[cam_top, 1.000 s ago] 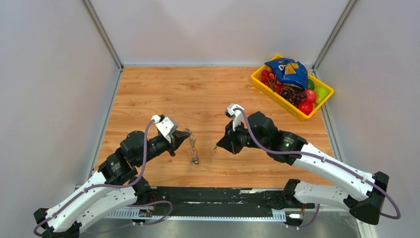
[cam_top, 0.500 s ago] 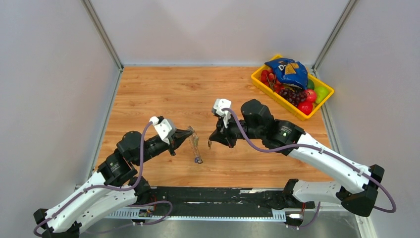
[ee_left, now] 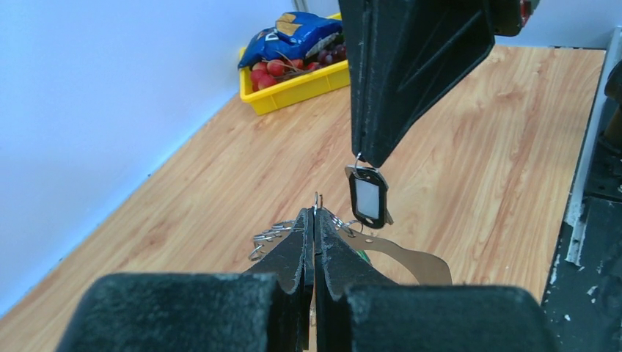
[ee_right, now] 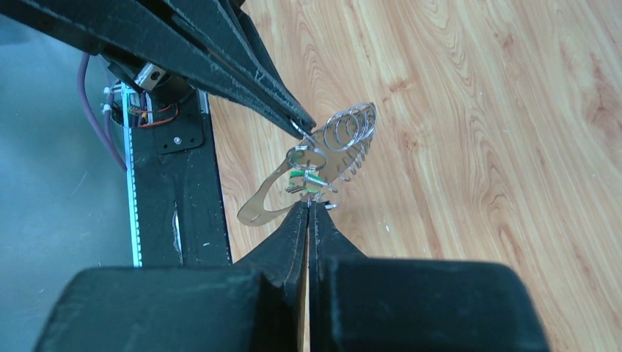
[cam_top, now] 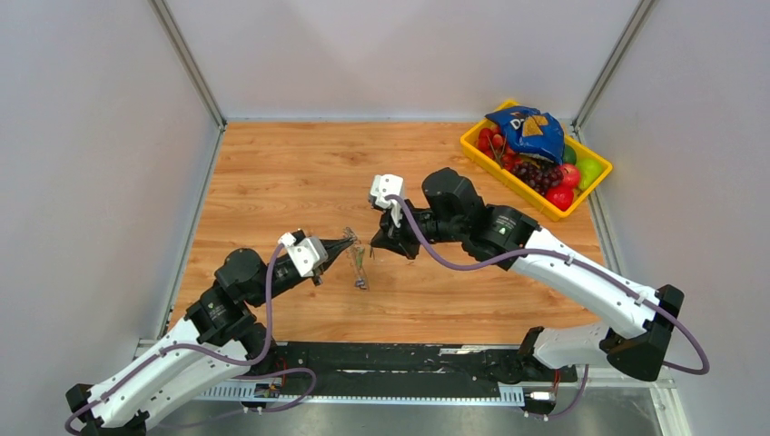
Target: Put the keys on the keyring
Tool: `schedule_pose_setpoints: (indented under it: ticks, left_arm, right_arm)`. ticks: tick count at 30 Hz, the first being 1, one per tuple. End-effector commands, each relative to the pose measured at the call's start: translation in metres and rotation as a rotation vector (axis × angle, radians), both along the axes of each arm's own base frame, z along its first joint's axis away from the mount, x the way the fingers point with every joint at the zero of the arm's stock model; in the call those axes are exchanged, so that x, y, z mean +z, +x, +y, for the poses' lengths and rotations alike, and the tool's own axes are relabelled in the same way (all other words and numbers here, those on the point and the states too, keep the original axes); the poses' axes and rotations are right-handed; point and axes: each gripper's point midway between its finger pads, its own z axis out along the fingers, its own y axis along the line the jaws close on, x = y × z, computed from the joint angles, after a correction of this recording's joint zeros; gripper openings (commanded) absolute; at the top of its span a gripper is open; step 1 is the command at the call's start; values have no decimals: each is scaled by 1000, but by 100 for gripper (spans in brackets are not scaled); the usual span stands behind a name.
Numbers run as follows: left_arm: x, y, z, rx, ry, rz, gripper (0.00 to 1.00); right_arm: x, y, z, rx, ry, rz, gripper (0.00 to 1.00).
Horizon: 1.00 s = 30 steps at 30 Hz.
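Observation:
In the left wrist view my left gripper (ee_left: 314, 216) is shut on the keyring (ee_left: 415, 258), a thin silver hoop with several small wire rings (ee_left: 270, 236) along its edge. It holds the keyring upright above the table (cam_top: 357, 263). My right gripper (ee_right: 308, 205) is shut on the small ring of a key. That key's black tag (ee_left: 367, 196) with a white window hangs from the right fingertips, just right of the left gripper's tips. A green tag (ee_right: 297, 176) shows on the keyring (ee_right: 265, 201). In the top view the two grippers (cam_top: 349, 243) (cam_top: 375, 245) nearly meet.
A yellow basket (cam_top: 478, 150) with fruit and a blue chip bag (cam_top: 527, 130) stands at the back right of the wooden table (cam_top: 300, 173). Grey walls close in the left, right and back. The black base rail (cam_top: 409, 359) runs along the near edge.
My right arm has swung left and farther back, bringing its key right up to the keyring. The left arm has shifted slightly, its tips still holding the keyring in about the same place.

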Motion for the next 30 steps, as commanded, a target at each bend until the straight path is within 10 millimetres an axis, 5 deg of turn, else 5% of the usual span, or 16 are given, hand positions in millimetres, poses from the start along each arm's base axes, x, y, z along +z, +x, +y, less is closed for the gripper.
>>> schedule_pose_setpoints:
  ticks: [1, 30]
  left_arm:
    - [38, 1, 5, 13, -78, -162, 0]
    - [42, -5, 15, 29, -124, -183, 0]
  right_arm:
    - [30, 3, 12, 54, 59, -71, 0]
    - [55, 2, 46, 72, 96, -89, 0]
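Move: The keyring's wire ring, pinched in the left fingertips, lies about 4 cm to the right hand's left and 1 cm farther forward, roughly level with it; the keyring's curved plate hangs some 6 cm below, about 3 cm to the right hand's left. From the left hand, the key dangling from the right fingertips is about 4 cm to the right, 1 cm back and 2 cm lower. The key, still pinched by its small loop, is carried by the right hand about 4 cm left and 3 cm up towards the keyring's wire ring, with only a slight turn. The left hand keeps its pinch on the keyring and gives way in the same sense, some 2 cm up and 1 cm left, its fingers tipping slightly upward. Both grippers stay shut. ##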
